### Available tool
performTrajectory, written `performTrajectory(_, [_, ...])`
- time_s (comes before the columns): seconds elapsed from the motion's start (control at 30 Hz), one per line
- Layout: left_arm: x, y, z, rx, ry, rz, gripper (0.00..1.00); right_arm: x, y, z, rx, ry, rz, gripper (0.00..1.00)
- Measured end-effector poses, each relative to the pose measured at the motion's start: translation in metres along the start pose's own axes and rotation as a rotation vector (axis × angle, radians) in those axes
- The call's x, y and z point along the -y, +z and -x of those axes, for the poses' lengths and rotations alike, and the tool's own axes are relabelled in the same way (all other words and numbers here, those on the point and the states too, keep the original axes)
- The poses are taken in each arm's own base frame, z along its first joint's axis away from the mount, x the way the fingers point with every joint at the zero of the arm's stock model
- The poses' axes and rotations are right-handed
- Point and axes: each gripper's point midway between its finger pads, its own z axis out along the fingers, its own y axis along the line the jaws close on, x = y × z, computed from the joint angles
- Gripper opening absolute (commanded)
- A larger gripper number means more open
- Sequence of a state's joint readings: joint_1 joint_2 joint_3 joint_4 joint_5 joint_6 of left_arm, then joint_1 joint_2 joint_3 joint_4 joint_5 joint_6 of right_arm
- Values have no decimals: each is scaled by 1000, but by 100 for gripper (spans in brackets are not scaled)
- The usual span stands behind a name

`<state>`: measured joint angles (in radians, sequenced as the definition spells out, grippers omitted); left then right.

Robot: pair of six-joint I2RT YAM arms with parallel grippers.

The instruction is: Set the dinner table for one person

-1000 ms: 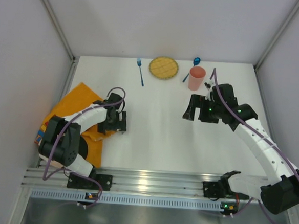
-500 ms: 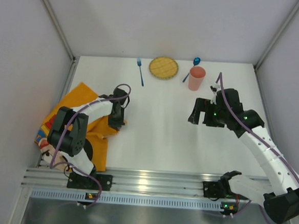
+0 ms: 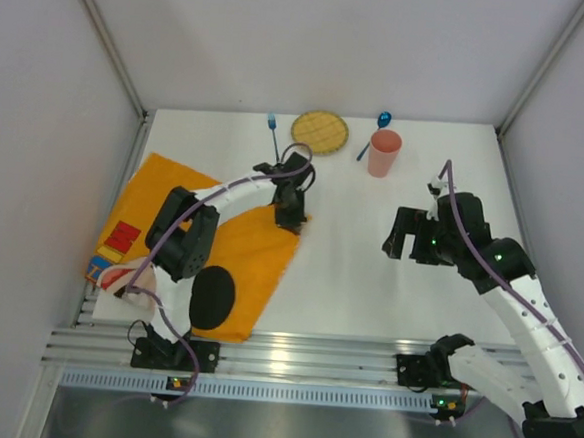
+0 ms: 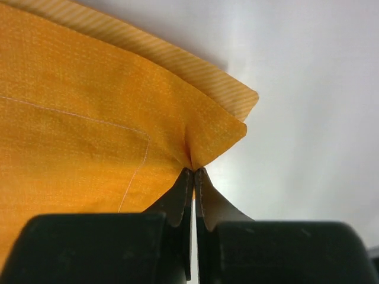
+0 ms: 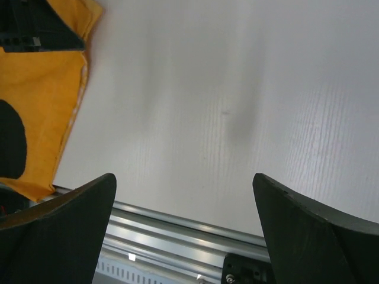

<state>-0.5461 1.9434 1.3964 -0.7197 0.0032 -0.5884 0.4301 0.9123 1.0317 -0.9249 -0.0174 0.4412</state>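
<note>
The dinner table [image 3: 354, 268] is a white tabletop with a silver rail along its near edge. An orange placemat [image 3: 245, 246] with a black shape printed on it lies spread over the table's left part. My left gripper [image 3: 291, 219] is shut on the placemat's far right corner. The left wrist view shows the cloth [image 4: 89, 118] puckered where my left gripper [image 4: 194, 173] pinches it. My right gripper [image 3: 404, 237] hovers open over bare table on the right. In the right wrist view nothing lies within my right gripper [image 5: 183, 180].
Along the far edge stand a blue fork [image 3: 272, 123], partly hidden by the left arm, a yellow plate [image 3: 319, 132], a pink cup [image 3: 384, 152] and a blue spoon [image 3: 382, 119]. The silver rail [image 3: 282, 357] runs along the near edge. Walls close in both sides.
My left gripper shut on the placemat's corner and dragged it right and away, unfolding the cloth over the table. The right arm drew back to the right and nearer, still open.
</note>
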Motion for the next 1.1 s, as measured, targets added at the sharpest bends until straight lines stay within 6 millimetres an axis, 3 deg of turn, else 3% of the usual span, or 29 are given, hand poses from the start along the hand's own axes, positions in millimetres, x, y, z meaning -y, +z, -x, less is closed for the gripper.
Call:
performTrajectory(0.1, [97,-6,8,12,-30,-195,1,7,-5,-5,8,0,-27,100])
performTrajectory(0.13, [125,-9,6,4,-38,-256,14,9,-6,-5,9,0,-32,100])
performTrajectory(0.17, [154,-13,6,-3,-51,-321,39,11,-6,-6,13,-1,-39,100])
performTrajectory(0.2, [183,-18,5,-10,-64,-391,98,13,-7,-8,12,-2,-47,100])
performTrajectory(0.33, [268,-36,-3,-46,-72,-597,99,18,-8,-10,8,-2,-73,100])
performTrajectory(0.37, [280,-42,-6,-53,-72,-630,99,18,-8,-10,7,-1,-73,100])
performTrajectory(0.47, [288,-55,-6,-63,-92,-669,99,14,-8,-11,7,15,-49,100])
performTrajectory(0.6, [264,-76,22,-7,-161,-666,99,8,-7,-20,-1,50,-2,100])
performTrajectory(0.73, [222,-132,80,169,-210,-671,99,9,8,-44,-63,98,15,100])
performTrajectory(0.83, [172,-181,116,333,-220,-626,99,4,30,-65,-146,140,50,100])
performTrajectory(0.9, [129,-201,125,422,-222,-556,99,0,49,-79,-203,172,79,100])
performTrajectory(1.0, [49,-189,114,489,-227,-369,99,-9,78,-98,-291,223,127,98])
performTrajectory(1.1, [-14,-137,87,421,-214,-198,99,-16,101,-105,-354,253,151,96])
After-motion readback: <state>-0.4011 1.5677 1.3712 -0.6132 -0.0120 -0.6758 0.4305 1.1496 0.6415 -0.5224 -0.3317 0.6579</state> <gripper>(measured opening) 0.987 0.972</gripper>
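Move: The left hand already pinches the cloth's corner close above the table; the bare patch the corner goes to lies about 24 cm to its right, 4 cm farther out and 3 cm lower. From that hand the plate is 27 cm ahead and 4 cm right, the fork 25 cm ahead and 8 cm left, the cup 18 cm ahead and 19 cm right. From the right hand, the patch is some 16 cm ahead, 5 cm right and 20 cm below. The left sweeps the cloth's corner some 25 cm right, lets go, rises back left; the right sinks 13 cm. ##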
